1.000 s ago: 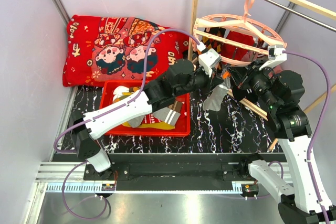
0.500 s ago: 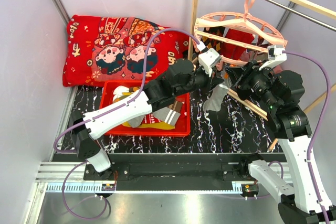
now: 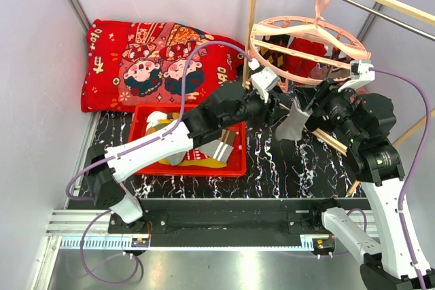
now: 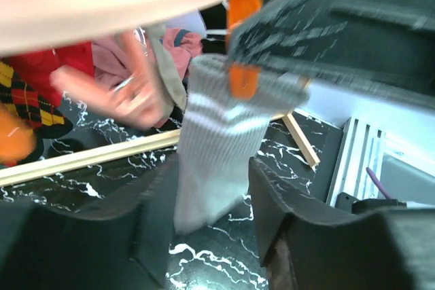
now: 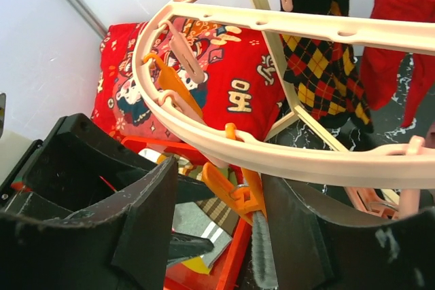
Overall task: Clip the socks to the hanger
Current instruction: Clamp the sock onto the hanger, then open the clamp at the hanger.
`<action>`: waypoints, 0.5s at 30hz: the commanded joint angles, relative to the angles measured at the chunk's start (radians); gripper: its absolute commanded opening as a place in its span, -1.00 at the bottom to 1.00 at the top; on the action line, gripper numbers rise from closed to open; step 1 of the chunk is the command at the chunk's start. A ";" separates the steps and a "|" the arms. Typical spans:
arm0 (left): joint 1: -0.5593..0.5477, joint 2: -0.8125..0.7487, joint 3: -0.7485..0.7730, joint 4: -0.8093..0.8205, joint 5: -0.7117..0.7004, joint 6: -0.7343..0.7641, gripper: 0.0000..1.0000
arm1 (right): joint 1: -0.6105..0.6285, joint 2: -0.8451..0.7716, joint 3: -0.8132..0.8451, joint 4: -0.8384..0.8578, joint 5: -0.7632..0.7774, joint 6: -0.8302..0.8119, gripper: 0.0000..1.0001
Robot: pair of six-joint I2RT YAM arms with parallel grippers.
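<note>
A grey sock with white stripes (image 3: 292, 123) (image 4: 217, 147) hangs from an orange clip (image 4: 242, 81) (image 5: 238, 191) on the pale-pink hanger (image 3: 257, 30) (image 5: 306, 161). My left gripper (image 3: 277, 110) (image 4: 214, 215) is open, its fingers either side of the sock's lower end without pinching it. My right gripper (image 3: 314, 110) (image 5: 217, 229) is open too, straddling the orange clip just under the ring. An argyle sock (image 5: 319, 73) and a red sock (image 5: 401, 39) hang on the hanger's far side. More socks (image 3: 204, 151) lie in the red basket (image 3: 204, 171).
A big red cartoon-print cushion (image 3: 149, 59) lies behind the basket. A wooden rack pole (image 3: 253, 5) stands upright beside the hanger, and a wooden slat (image 3: 333, 142) lies low on the right. White walls close in on both sides.
Both grippers have opened. The left one let go of the grey sock, which now hangs from the orange clip and has swung slightly right.
</note>
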 commanded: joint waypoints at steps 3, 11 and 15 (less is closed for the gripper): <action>0.072 -0.106 -0.123 0.214 0.088 -0.057 0.20 | 0.002 -0.013 -0.004 0.036 0.080 -0.016 0.23; 0.157 -0.080 -0.184 0.409 0.255 -0.120 0.36 | 0.004 -0.022 -0.005 0.034 0.116 -0.032 0.28; 0.175 -0.034 -0.193 0.504 0.324 -0.163 0.47 | 0.002 -0.024 -0.007 0.031 0.117 -0.036 0.29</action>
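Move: The grey sock already hangs from an orange clip on the hanger's near rim; from the left hand its middle is about 5 cm to the right, 1 cm ahead and 5 cm below, and the clip about 5 cm right, 2 cm ahead and 2 cm up. From the right hand the clip lies roughly 2 cm ahead and 1 cm left, level with the fingertips, the sock's middle 1 cm ahead, 3 cm left and 7 cm down, and the near rim 3 cm ahead, straight in front and 3 cm higher. The left hand, already half open, spreads its fingers further and backs away from the clipped grey sock, about 4.5 cm to the left and forward in equal parts, dipping a little before rising at the end while its fingertips tip up some 10 degrees. The right hand, its fingers already open around the orange clip, stays open and eases only about 1.5 cm to the right, turning some 5 degrees clockwise. ##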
